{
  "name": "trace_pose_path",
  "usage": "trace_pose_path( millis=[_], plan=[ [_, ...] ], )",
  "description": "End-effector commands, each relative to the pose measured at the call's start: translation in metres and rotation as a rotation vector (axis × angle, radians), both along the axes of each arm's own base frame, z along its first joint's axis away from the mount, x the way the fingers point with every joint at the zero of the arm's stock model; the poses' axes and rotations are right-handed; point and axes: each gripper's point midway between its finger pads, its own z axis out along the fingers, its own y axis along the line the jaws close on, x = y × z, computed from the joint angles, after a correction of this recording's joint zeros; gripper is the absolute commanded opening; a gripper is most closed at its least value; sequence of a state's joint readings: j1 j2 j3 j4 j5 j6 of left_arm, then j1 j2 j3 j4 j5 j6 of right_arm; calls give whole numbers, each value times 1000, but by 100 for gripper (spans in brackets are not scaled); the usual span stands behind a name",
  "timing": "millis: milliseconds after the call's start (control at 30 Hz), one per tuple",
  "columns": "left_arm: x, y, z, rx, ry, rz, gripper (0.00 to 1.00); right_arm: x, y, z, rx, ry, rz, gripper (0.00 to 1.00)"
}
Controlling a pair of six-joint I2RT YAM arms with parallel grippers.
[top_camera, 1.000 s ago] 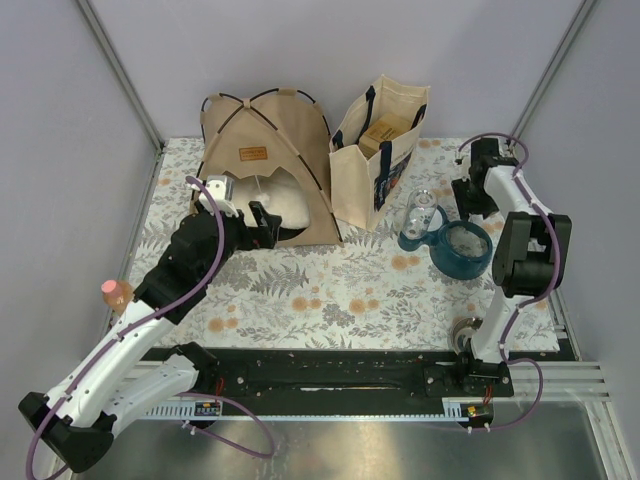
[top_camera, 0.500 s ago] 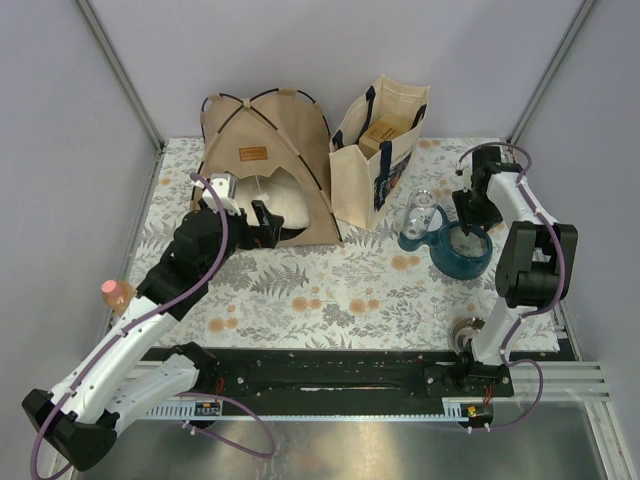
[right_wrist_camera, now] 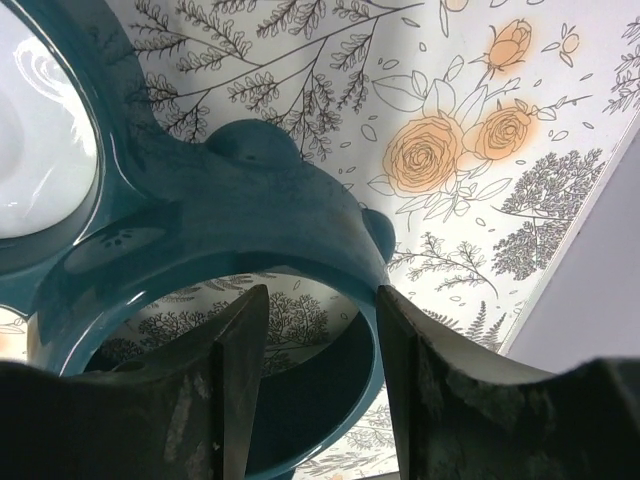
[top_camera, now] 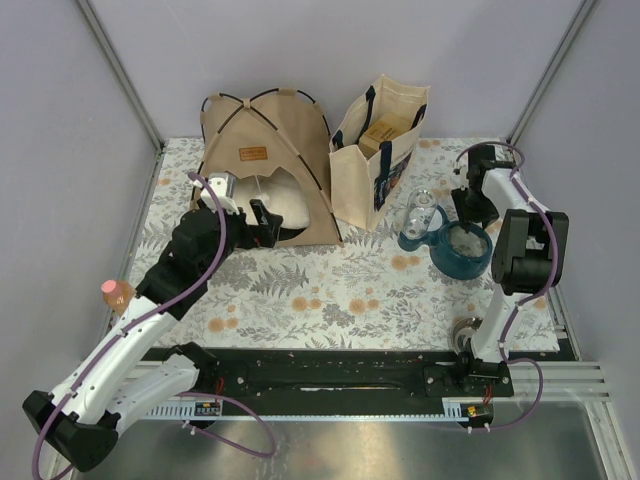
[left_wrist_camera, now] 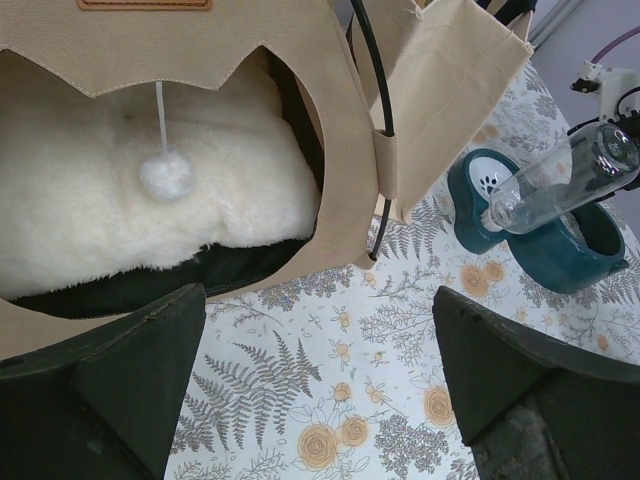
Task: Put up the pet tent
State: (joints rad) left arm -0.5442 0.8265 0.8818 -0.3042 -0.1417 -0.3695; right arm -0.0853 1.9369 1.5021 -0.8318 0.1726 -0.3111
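The pet tent (top_camera: 262, 160) stands upright at the back left: tan canvas over thin black poles (left_wrist_camera: 375, 100), with a brown label patch (left_wrist_camera: 145, 4). A white pom-pom (left_wrist_camera: 166, 176) hangs in the arched doorway in front of the fluffy white pillow (left_wrist_camera: 120, 225) inside. My left gripper (top_camera: 248, 218) (left_wrist_camera: 320, 340) is open just in front of the doorway, above the floral cloth, with nothing between its fingers. My right gripper (top_camera: 467, 210) (right_wrist_camera: 320, 330) is partly open over the far rim of a teal pet bowl (right_wrist_camera: 250, 200), one finger on each side of the wall, with a gap showing.
A cream tote bag (top_camera: 380, 150) with navy handles stands right of the tent. The teal bowl (top_camera: 462, 250) carries a clear water bottle (top_camera: 420, 210) (left_wrist_camera: 560, 175). A pink-capped object (top_camera: 113, 291) sits at the table's left edge. Grey walls close in on three sides.
The right gripper dipped towards the teal bowl, then drew back a little. The left arm stayed almost still near the tent doorway. The tent has not moved.
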Motion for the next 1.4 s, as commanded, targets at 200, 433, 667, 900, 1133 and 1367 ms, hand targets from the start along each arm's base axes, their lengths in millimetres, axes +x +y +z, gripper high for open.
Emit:
trace_pose_path(
  millis=[200, 433, 667, 900, 1133, 1367],
  plan=[
    [0, -3, 20, -59, -53, -17, 99, 13, -9, 0, -32, -48, -162, 39],
    [-4, -3, 17, -69, -52, -23, 99, -1, -9, -8, -35, -27, -223, 26],
    [-9, -4, 15, -83, -45, -36, 99, -13, -6, -5, -24, -29, -291, 26],
    [-11, -4, 15, -87, -50, -43, 99, -45, -3, -12, -30, 31, -426, 23],
    [-13, -7, 15, -89, -51, -68, 99, -58, 11, -16, 40, 29, -573, 21],
    [-16, -6, 13, -90, -52, -69, 99, -68, 20, -23, 83, 23, -681, 18]
  ],
)
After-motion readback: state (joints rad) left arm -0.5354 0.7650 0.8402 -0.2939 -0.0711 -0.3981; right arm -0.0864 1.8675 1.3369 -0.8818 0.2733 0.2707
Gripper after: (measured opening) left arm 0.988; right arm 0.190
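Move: The teal pet feeder's round bowl lies just nearer the base than the right hand, its middle about 5 cm back, 3 cm left and 3 cm below, with the fingertips at its far right rim. The feeder's white paw disc is level with this hand, some 8 cm left; the clear bottle stands roughly 12 cm left, a shade back. The metal bowl is about 22 cm back, 2 cm left. From the left hand, the teal bowl lies some 33 cm right, 5 cm ahead and 25 cm lower. At the teal bowl's far right rim the right fingers close from about half open to nearly shut, the hand edging a centimetre right and beginning to turn clockwise. It then draws back about 6 cm across the bowl's mouth, speeding up and dipping 2 cm with a slight swing left at the end, and has turned some 30 degrees, fingertips inside the ring. ##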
